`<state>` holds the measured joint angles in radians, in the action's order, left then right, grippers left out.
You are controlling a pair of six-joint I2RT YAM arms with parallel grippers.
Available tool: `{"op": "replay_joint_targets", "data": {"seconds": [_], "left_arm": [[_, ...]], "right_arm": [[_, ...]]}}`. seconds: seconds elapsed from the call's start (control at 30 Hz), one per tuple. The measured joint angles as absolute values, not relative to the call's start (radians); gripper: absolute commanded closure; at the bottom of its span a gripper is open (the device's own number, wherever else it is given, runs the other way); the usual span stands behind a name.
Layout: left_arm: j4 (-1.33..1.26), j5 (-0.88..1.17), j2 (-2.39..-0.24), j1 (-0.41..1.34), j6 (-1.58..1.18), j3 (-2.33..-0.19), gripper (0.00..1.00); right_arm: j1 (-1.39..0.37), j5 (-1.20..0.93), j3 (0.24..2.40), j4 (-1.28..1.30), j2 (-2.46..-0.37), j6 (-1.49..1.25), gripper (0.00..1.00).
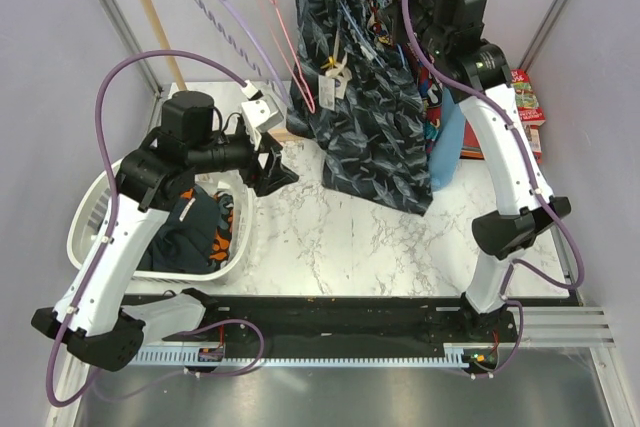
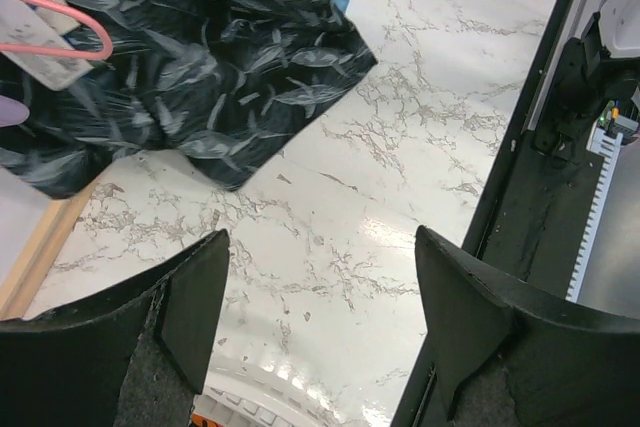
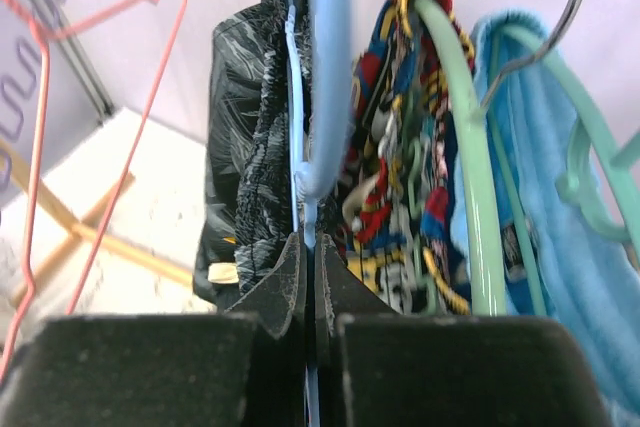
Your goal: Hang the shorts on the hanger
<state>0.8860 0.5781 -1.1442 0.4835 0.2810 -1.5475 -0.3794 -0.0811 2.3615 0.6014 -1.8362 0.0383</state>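
Note:
The dark navy shorts (image 1: 365, 117) with grey leaf print hang at the back centre, their hem hanging free above the marble table (image 1: 330, 237). They are draped on the thin pale blue hanger (image 3: 322, 77). My right gripper (image 3: 311, 247) is shut on that hanger's wire just below its curve, with the shorts (image 3: 250, 147) bunched to its left. My left gripper (image 2: 320, 287) stands open over bare marble with nothing between its fingers. The shorts (image 2: 200, 57) and their white tag (image 2: 40, 47) lie beyond it. In the top view the left gripper (image 1: 280, 169) is left of the shorts.
A white laundry basket (image 1: 90, 217) with clothes stands under the left arm. A lavender hanger (image 1: 235, 27) and a pink hanger (image 1: 290, 37) hang left of the shorts. A comic-print garment (image 3: 400, 177) on a green hanger (image 3: 465, 147) and a light-blue garment (image 3: 540, 197) hang to the right.

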Motion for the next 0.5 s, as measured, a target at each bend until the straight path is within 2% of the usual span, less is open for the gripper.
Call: {"op": "replay_joint_targets", "data": {"seconds": [0.5], "left_arm": [[0.880, 0.578, -1.087, 0.476, 0.274, -1.479, 0.18]], "right_arm": [[-0.368, -0.072, 2.444, 0.312, -2.042, -0.105, 1.00]]}}
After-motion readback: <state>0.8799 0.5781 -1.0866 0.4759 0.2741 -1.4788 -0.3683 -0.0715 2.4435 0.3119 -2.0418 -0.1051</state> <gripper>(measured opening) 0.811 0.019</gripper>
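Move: The right hand already pinches the blue hanger with the shorts hung on it, and the hanging rail, where its hook is headed, is about 10 cm ahead of that hand, some 3 cm left and roughly 11 cm above. The green hanger with the patterned garment hangs about 8 cm ahead and 5 cm to the right, and the pink hanger about 8 cm ahead and 19 cm to the left. From the left hand that spot on the rail is roughly 33 cm ahead, 21 cm to the right and 23 cm higher. The right hand, still shut on the blue hanger below its hook, carries it and the shorts about 7 cm forward and some 3 cm left at nearly constant height, bringing the open hook up to the rail between the pink and green hangers. On the way the wrist rolls about 10 degrees so that the hand's left side rises and its fingertips tip up slightly; whether the hook touches the rail can't be seen. ##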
